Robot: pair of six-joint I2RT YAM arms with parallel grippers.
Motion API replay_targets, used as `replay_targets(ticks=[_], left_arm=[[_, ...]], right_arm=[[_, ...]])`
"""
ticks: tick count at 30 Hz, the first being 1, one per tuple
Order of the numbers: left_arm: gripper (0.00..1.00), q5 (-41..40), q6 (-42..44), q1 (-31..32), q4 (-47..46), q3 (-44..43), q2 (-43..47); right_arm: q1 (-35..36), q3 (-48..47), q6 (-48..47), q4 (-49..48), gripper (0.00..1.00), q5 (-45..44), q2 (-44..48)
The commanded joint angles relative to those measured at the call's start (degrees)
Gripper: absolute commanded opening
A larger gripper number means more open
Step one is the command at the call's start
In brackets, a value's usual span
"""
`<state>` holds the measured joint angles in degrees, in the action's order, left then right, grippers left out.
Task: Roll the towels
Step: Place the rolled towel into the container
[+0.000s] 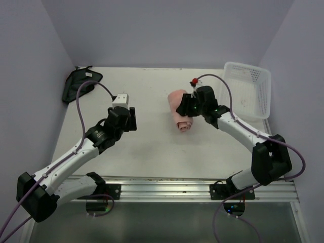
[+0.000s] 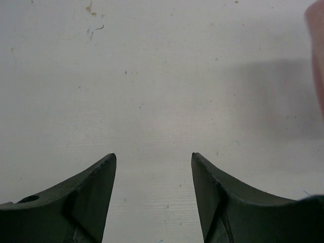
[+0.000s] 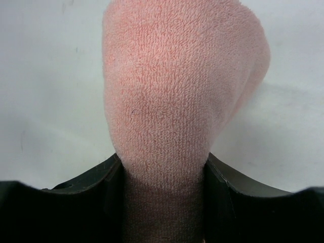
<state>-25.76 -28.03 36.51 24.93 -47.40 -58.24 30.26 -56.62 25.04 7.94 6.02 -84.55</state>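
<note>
A salmon-pink terry towel (image 1: 179,104) hangs rolled up in the air right of the table's middle, its coiled end toward me. My right gripper (image 1: 188,109) holds it from the right. In the right wrist view the pink towel (image 3: 177,76) fills the whole gap and both fingers press its sides, so that gripper (image 3: 163,159) is shut on it. The dark cloth (image 1: 78,83) lies crumpled in the far left corner, apart from both arms. My left gripper (image 1: 123,105) hovers left of the middle; its wrist view shows it (image 2: 153,155) open over bare table, a sliver of pink towel (image 2: 318,50) at the right edge.
A white perforated plastic basket (image 1: 248,71) stands at the far right edge, just behind the right arm. Purple cables loop over both arms. Walls close in the table on the left, right and back.
</note>
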Motion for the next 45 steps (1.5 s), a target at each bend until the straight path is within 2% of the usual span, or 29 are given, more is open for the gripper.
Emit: replay_targets(ticks=[1, 4, 9, 15, 23, 31, 36, 41, 45], left_arm=[[0.65, -0.3, 3.7, -0.1, -2.3, -1.6, -2.0], [0.66, 0.0, 4.7, -0.2, -3.1, -0.9, -3.2], [0.66, 0.4, 5.4, -0.4, -4.7, 0.6, -3.3], [0.67, 1.0, 5.8, -0.8, -5.4, 0.8, -4.9], [0.68, 2.5, 5.9, -1.4, -5.9, 0.3, -8.6], [0.68, 2.5, 6.1, -2.0, -5.6, -0.1, -11.1], [0.68, 2.9, 6.1, -2.3, -5.7, -0.2, -11.9], [0.68, 4.0, 5.9, -2.4, -6.0, -0.2, -12.3], [0.68, 5.0, 5.7, -2.4, -6.3, 0.1, -12.0]], right_arm=[[-8.5, -7.3, -2.0, 1.5, 0.00, 4.2, 3.5], [-16.6, -11.9, -1.3, 1.3, 0.00, 6.2, 3.0], [-29.7, -13.0, 3.9, -4.5, 0.00, 9.4, 1.4], [-38.0, -12.2, 7.2, -11.1, 0.00, 9.2, 0.0], [-41.9, -6.1, 9.6, -24.5, 0.00, 2.8, -0.8], [-43.4, -2.3, 14.2, -35.2, 0.00, -2.7, -8.9], [-45.3, 1.9, 15.7, -39.2, 0.00, -1.7, -13.2], [-48.6, 6.5, 15.9, -39.6, 0.00, -1.2, -13.5], [-49.9, 6.4, 13.6, -29.6, 0.00, -2.9, -12.4]])
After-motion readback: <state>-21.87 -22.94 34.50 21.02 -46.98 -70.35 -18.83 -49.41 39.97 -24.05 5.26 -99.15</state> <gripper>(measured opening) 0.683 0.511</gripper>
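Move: The rolled towel is already pinched in the right hand, held clear of the table. From that hand, the middle of the white container lies some 36 cm to the right and 17 cm ahead, about 8 cm lower; the container's left wall is nearer, roughly 22 cm right and 17 cm ahead. From the idle left hand, the container is around 60 cm to the right, 22 cm ahead and 12 cm below. The right hand keeps its pinch on the rolled towel and swings it about 35 cm to the right and forward, rising some 11 cm to clear the container's left wall, then sinks roughly 15 cm down into the container while easing back a little and still drifting right, turning clockwise by nearly 60 degrees along the way. The empty left hand, fingers staying open, sinks about 6 cm over bare table. ##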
